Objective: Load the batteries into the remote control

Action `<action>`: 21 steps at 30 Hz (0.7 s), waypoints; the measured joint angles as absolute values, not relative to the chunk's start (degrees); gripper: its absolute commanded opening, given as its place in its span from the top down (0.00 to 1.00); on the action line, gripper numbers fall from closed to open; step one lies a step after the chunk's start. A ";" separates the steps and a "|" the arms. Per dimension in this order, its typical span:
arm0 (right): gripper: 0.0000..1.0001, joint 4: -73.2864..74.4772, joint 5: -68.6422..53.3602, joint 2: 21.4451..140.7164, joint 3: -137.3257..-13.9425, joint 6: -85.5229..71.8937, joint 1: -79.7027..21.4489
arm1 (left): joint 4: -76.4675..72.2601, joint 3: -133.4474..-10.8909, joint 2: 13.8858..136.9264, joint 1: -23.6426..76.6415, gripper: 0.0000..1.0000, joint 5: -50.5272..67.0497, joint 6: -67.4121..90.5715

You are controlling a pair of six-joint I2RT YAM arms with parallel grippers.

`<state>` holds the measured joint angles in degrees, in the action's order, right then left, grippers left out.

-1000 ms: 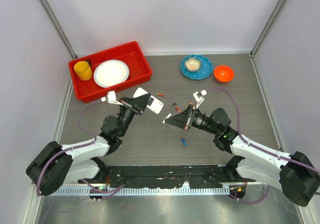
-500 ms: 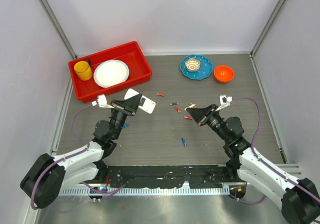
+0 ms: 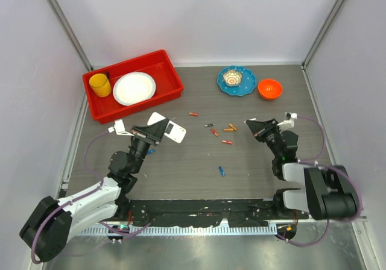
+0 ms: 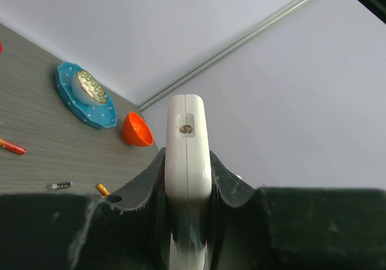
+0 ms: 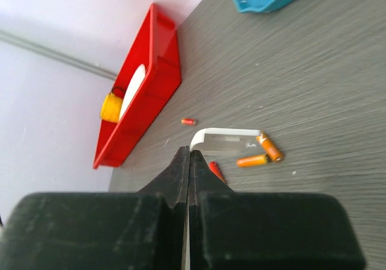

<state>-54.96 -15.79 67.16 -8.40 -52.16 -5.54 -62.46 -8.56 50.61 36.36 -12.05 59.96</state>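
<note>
The white remote control (image 4: 187, 142) stands on edge between the jaws of my left gripper (image 4: 188, 167), which is shut on it. From above, the remote control (image 3: 170, 127) sticks out to the right of that gripper (image 3: 158, 130), left of centre. Several batteries lie loose mid-table: three red ones (image 3: 193, 114), a dark one (image 3: 208, 125), two orange ones (image 3: 230, 128) and a blue one (image 3: 222, 171). My right gripper (image 3: 253, 127) is right of them. In its wrist view the right gripper (image 5: 189, 152) is shut on a thin white cover piece (image 5: 226, 142), near the orange batteries (image 5: 252, 160).
A red tray (image 3: 172, 80) at the back left holds a yellow cup (image 3: 100, 85) and a white plate (image 3: 134, 88). A blue plate (image 3: 244, 86) with a small bowl and an orange bowl (image 3: 269, 88) sit at the back right. Another blue battery (image 3: 151, 150) lies by the left arm.
Both arms have drawn apart from the table's middle. The left gripper moved left and nearer with the remote; the right gripper swung far to the right with the cover piece.
</note>
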 measured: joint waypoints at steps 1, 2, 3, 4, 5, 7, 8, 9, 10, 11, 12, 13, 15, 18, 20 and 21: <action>0.99 -58.17 -16.86 70.54 -8.36 -53.49 -3.81 | -62.17 -8.49 50.06 36.36 1.00 -11.90 60.10; 0.99 -60.99 -17.67 73.82 -8.36 -54.89 -2.59 | -61.95 -8.36 49.54 36.36 1.00 -11.73 60.25; 0.99 -63.61 -18.41 77.10 -8.25 -56.47 -1.58 | -61.84 -8.19 49.10 36.36 1.00 -11.49 60.53; 0.99 -65.76 -19.11 80.14 -8.03 -58.02 -0.64 | -61.82 -8.01 48.80 36.36 1.00 -11.29 60.77; 0.99 -67.51 -19.79 82.72 -7.84 -59.22 0.08 | -61.78 -7.90 48.64 36.36 1.00 -11.16 60.97; 0.99 -69.58 -20.45 87.55 -7.49 -61.21 0.78 | -61.63 -7.62 48.36 36.36 1.00 -10.85 61.21; 0.99 -70.17 -20.58 89.45 -7.29 -61.87 0.97 | -61.43 -7.53 48.25 36.36 1.00 -10.70 61.32; 0.99 -70.59 -20.64 91.18 -7.05 -62.41 1.13 | -61.30 -7.42 48.18 36.36 1.00 -10.66 61.39; 0.99 -70.91 -20.69 92.60 -6.81 -62.87 1.23 | -61.12 -7.29 48.07 36.36 1.00 -10.48 61.43; 0.99 -71.29 -20.71 93.62 -6.66 -63.09 1.26 | -60.88 -7.20 47.99 36.36 1.00 -10.44 61.47; 0.99 -71.53 -20.73 94.61 -6.57 -63.26 1.26 | -60.71 -7.14 47.94 36.36 1.00 -10.41 61.52; 0.99 -71.66 -20.73 95.35 -6.52 -63.40 1.26 | -60.49 -7.14 47.88 36.36 1.00 -10.39 61.54; 0.99 -72.42 -20.75 96.05 -6.48 -63.57 1.23 | -60.29 -7.14 47.81 36.36 1.00 -10.35 61.54; 0.99 -72.95 -20.95 96.40 -6.35 -63.57 1.23 | -60.10 -7.14 47.72 36.36 1.00 -10.35 61.54; 0.99 -73.36 -20.99 96.40 -5.98 -63.55 1.26 | -60.12 -7.14 47.75 36.36 1.00 -10.35 61.54; 0.99 -73.71 -21.15 96.40 -5.65 -63.55 1.26 | -60.12 -7.14 47.75 36.36 1.00 -10.35 61.54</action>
<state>-73.71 -21.15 96.40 -5.65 -63.55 1.26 -60.12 -7.14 47.75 36.36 -10.35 61.54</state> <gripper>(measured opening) 0.026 0.260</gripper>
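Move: The right gripper holds the white battery cover over open table on the right; the spot it is taken to lies about 12 cm below it, some 2 cm to its right and level fore and aft. The orange batteries lie about 5 cm ahead and 5 cm left of the gripper, the nearest red battery 2 cm back and 8 cm left, all on the table. From the left gripper that spot is some 6 cm ahead and 36 cm right, well below. Lower the right gripper about 9 cm towards the bare table to the right of the loose batteries, easing some 2 cm right early in the descent, then stop low. Tip the fingers down by roughly 15 degrees, with a slight roll that lifts the gripper's left side, and keep them shut on the white cover. ##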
